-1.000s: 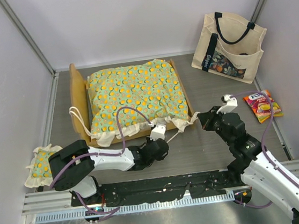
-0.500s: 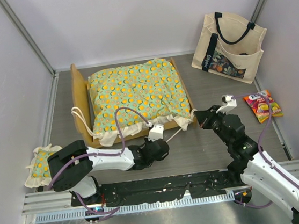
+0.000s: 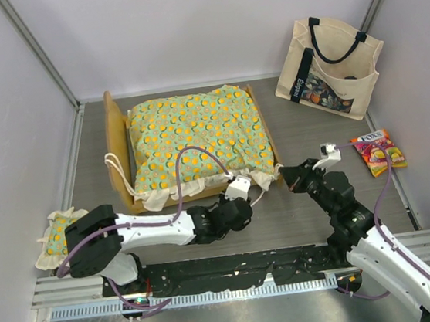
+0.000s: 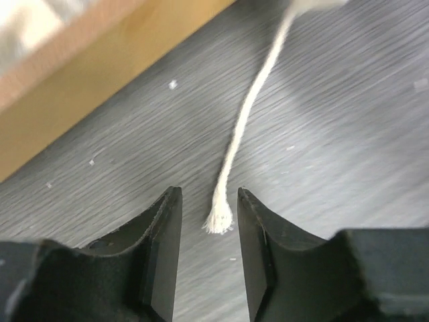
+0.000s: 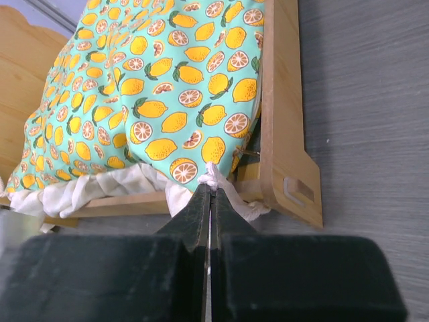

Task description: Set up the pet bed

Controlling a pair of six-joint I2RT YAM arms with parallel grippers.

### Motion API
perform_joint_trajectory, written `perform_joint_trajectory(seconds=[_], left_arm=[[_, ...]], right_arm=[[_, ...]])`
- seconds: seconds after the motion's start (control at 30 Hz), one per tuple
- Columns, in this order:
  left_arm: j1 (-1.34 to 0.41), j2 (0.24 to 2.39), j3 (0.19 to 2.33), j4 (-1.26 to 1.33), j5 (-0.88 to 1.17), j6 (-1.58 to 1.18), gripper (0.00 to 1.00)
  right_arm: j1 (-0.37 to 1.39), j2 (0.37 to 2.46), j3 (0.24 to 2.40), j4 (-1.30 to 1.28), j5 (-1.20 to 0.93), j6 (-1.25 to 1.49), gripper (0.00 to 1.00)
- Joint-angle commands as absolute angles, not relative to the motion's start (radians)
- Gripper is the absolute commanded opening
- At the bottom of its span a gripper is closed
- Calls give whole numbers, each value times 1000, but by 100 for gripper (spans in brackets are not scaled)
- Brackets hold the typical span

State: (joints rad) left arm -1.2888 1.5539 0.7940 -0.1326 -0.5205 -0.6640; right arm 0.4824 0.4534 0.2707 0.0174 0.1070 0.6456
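The pet bed's light-wood frame stands mid-table with the green, orange-print cushion lying in it. In the top view my left gripper sits just in front of the bed's near right corner. The left wrist view shows it open, and a cream tie cord lies loose on the table with its frayed end between the fingers. My right gripper is at the bed's right front corner. In its wrist view it is shut on a white tie knot at the cushion ruffle, beside the frame rail.
A cream tote bag leans at the back right. A colourful snack packet lies by the right wall. A small matching ruffled pillow lies at the near left. Grey walls close in on three sides.
My left gripper has opened and let go of the tie cord, and it has slid a little to the right. The right gripper stays shut and has shifted only slightly.
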Motion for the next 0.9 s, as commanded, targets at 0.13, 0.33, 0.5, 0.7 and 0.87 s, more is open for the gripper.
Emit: perform_joint_trajectory(seconds=[0.13, 0.33, 0.5, 0.7, 0.87], left_arm=[[-1302, 1399, 911, -28, -540, -560, 52], [-1292, 1480, 1076, -38, -609, -364, 65], [-1259, 1569, 1160, -80, -611, -341, 66], [-1241, 1566, 1131, -80, -606, -396, 65], [-1236, 1566, 1111, -69, -594, -406, 64]], right_arm=[[479, 272, 278, -78, 63, 692, 1], [479, 37, 229, -309, 370, 996, 1], [479, 55, 235, -552, 483, 1306, 1], [479, 178, 278, -760, 532, 1458, 1], [477, 206, 247, -759, 514, 1460, 15]])
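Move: The cushion's ruffled corner, where its cords are tied, lies about 6 cm ahead of the left hand and 4 cm to its right, near its height; the bed frame's front right corner is 4 cm ahead and 8 cm right. The loose cord end lies just below its fingertips. From the right hand, which pinches the other, knotted cord, the ruffled corner is about 3 cm left, 1 cm back and 11 cm down. Up and away from the loose cord end, the left hand climbs some 13 cm, swinging right and forward to come over the ruffled corner, its fingers opening wider and tilting more level. Meanwhile the right hand, still pinching the knotted cord, draws it down, right and back from the bed's front corner, about 10 cm lower, turning clockwise and tipping down some 30 degrees. ##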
